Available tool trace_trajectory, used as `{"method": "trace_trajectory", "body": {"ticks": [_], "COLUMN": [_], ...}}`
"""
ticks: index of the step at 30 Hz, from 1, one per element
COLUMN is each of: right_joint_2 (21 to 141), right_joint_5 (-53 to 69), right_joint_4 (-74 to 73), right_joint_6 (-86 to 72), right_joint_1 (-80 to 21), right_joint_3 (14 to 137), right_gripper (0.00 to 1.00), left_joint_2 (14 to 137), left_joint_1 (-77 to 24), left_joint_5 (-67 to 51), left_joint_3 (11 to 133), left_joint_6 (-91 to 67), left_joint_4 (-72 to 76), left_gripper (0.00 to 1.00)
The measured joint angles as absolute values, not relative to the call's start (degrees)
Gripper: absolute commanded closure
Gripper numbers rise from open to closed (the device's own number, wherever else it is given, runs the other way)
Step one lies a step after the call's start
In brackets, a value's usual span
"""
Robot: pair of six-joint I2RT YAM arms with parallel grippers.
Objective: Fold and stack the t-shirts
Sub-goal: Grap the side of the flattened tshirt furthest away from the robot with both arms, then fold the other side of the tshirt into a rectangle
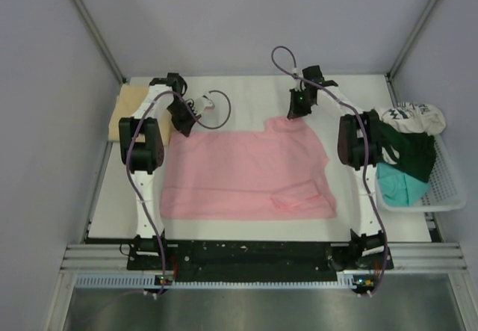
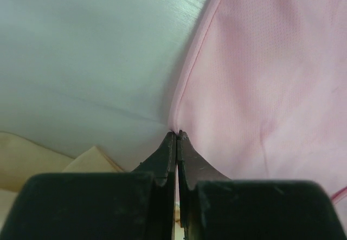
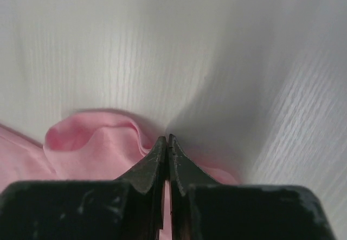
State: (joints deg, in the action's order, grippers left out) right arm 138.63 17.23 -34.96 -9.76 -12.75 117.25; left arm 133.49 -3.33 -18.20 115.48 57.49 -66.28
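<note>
A light pink t-shirt (image 1: 246, 174) lies spread flat across the middle of the table. My left gripper (image 1: 183, 131) is at its far left corner, jaws shut on the hem (image 2: 177, 134), with pink cloth (image 2: 260, 77) spreading away to the right. At the shirt's far right corner, my right gripper (image 1: 293, 114) is shut on a bunched fold of pink cloth (image 3: 92, 148), its fingertips (image 3: 166, 138) down on the white table. A tan-beige t-shirt (image 1: 123, 110) lies folded at the table's far left edge and shows in the left wrist view (image 2: 32, 159).
A white basket (image 1: 448, 189) at the right edge holds a white printed t-shirt (image 1: 411, 114), a dark green one (image 1: 407, 152) and a teal one (image 1: 399, 185). A cable loops over the table (image 1: 216, 110) behind the pink shirt. Grey walls stand on three sides.
</note>
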Motion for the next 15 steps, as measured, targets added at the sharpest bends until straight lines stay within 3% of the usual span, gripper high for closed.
{"method": "trace_trajectory", "body": {"ticks": [7, 15], "right_joint_2": [124.49, 90.54], "right_joint_5": [17.52, 20.43], "right_joint_4": [-38.20, -37.93], "right_joint_6": [-9.52, -9.89], "right_joint_1": [-13.02, -13.04], "right_joint_3": [101.86, 71.99], "right_gripper": [1.00, 1.00], "left_joint_2": [125.14, 110.19], "left_joint_1": [-3.51, -4.10], "left_joint_5": [-18.15, -18.09], "left_joint_3": [108.86, 91.92], "left_joint_6": [57.36, 58.37], "left_joint_4": [-65.34, -63.92], "left_gripper": [1.00, 1.00]}}
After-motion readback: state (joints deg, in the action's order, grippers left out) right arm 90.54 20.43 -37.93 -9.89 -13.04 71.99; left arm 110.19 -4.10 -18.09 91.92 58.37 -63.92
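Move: The pink t-shirt lies spread between the hands, its far edge already pinched in both. Its near-left corner is about 28 cm back and 4 cm left of the left hand, with the tan stack some 7 cm ahead and 16 cm left of that hand. From the right hand, the shirt's near-right corner is about 34 cm back and 12 cm right, and its loose flap some 28 cm straight back. All lie 2 to 3 cm lower. The t-shirt's far edge is lifted and brought back over the shirt towards its near edge, both grippers keeping it pinched. The right hand leads, sweeping about 20 cm back and 10 cm up, level at first and then climbing. The left rises first, then draws back some 8 cm. The wrists barely turn. ##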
